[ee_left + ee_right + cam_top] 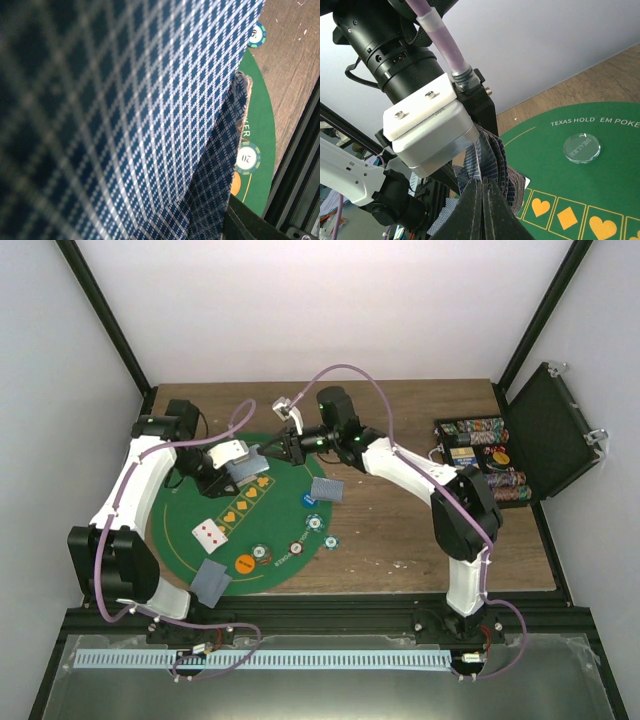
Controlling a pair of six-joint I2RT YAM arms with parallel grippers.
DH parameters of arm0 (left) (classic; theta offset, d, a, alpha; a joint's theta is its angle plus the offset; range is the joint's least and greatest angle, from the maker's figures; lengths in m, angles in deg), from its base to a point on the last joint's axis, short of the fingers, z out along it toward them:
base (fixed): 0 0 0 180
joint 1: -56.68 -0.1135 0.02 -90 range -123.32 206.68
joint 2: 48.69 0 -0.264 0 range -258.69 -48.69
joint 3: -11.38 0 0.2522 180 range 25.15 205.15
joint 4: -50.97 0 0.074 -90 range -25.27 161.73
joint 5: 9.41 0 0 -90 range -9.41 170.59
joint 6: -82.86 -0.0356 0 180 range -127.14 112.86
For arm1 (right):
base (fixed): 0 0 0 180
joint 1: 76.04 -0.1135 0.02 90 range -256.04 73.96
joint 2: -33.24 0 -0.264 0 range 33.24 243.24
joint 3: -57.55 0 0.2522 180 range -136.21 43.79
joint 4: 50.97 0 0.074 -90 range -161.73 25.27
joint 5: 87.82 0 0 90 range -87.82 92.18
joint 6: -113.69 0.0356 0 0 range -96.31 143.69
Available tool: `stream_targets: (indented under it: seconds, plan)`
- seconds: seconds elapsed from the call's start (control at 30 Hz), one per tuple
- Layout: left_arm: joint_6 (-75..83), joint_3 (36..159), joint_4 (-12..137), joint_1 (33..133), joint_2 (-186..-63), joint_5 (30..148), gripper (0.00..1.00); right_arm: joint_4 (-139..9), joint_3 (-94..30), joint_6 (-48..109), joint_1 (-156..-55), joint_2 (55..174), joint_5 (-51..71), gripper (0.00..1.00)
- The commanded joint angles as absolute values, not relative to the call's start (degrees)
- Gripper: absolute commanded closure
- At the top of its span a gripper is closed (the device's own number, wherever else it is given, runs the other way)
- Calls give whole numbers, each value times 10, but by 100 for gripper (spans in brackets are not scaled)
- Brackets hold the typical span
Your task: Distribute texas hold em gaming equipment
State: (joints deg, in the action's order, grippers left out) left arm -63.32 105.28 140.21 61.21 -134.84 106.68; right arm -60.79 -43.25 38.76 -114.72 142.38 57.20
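My left gripper [230,468] is shut on a fanned deck of playing cards [246,470] with blue-checked backs, held above the far left of the green mat [285,575]. Those card backs [125,110] fill nearly the whole left wrist view. My right gripper [272,452] reaches in from the right. In the right wrist view its jaws [483,186] are pressed together on the edge of one card of the fan [495,155], just under the left gripper's body [427,132]. On the mat lie a face-up card [210,532], two face-down cards [211,582] [327,489] and several chips [297,548].
A clear dealer button [581,148] rests on the mat beside printed heart and diamond boxes [567,217]. An open black case [548,430] with rows of chips [487,458] stands at the right on the wooden table [420,530]. Black frame rails run along the near edge.
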Motion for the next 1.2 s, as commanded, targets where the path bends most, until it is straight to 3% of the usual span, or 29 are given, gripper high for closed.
stream_targets:
  seconds: [0.0, 0.33, 0.63, 0.83, 1.17]
  plan:
    - [-643, 1060, 1400, 606, -1351, 1085, 54, -600, -427, 387, -1142, 1399, 579, 99]
    - [-643, 1049, 1393, 582, -1349, 1087, 54, -601, -396, 386, -1097, 1336, 539, 99]
    - [-630, 1047, 1374, 529, -1365, 1071, 55, -670, -402, 262, -1097, 1327, 368, 99]
    - [-625, 1064, 1375, 455, -1368, 1062, 55, -689, -438, 103, -1174, 1392, 241, 99]
    - [-629, 1078, 1380, 363, -1373, 1052, 55, -658, -506, -118, -1319, 1537, 138, 99]
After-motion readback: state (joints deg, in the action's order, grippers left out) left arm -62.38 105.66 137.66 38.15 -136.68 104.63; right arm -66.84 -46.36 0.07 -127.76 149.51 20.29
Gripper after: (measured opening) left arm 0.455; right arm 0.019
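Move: The right hand pinches the end of a card still in the deck; the deck's middle lies about 4 cm to its left, 3 back and 4 below. The row of printed card boxes centres some 6 cm left, level fore and aft and 27 below; the face-up card is 13 left and 8 back, the dealer button 15 left and 8 ahead, both down on the mat. From the left hand, holding the deck, the box row is about 4 cm ahead and 18 below, the face-up card 6 left and 4 back. Keeping its pinch, the right hand draws the top card clear of the deck with a short arc, about 6 cm to the right and 6 forward while rising 4, then swings back left some 12 cm, sinking 13 and drawing back 5 towards the box row and face-up card, its wrist rolling about 40 degrees and its fingertips tipping down. Meanwhile the left hand, its grip on the deck unchanged, moves out of the way, nearly level and gaining speed, about 12 cm left and a little forward, turning roughly 25 degrees counter-clockwise. ##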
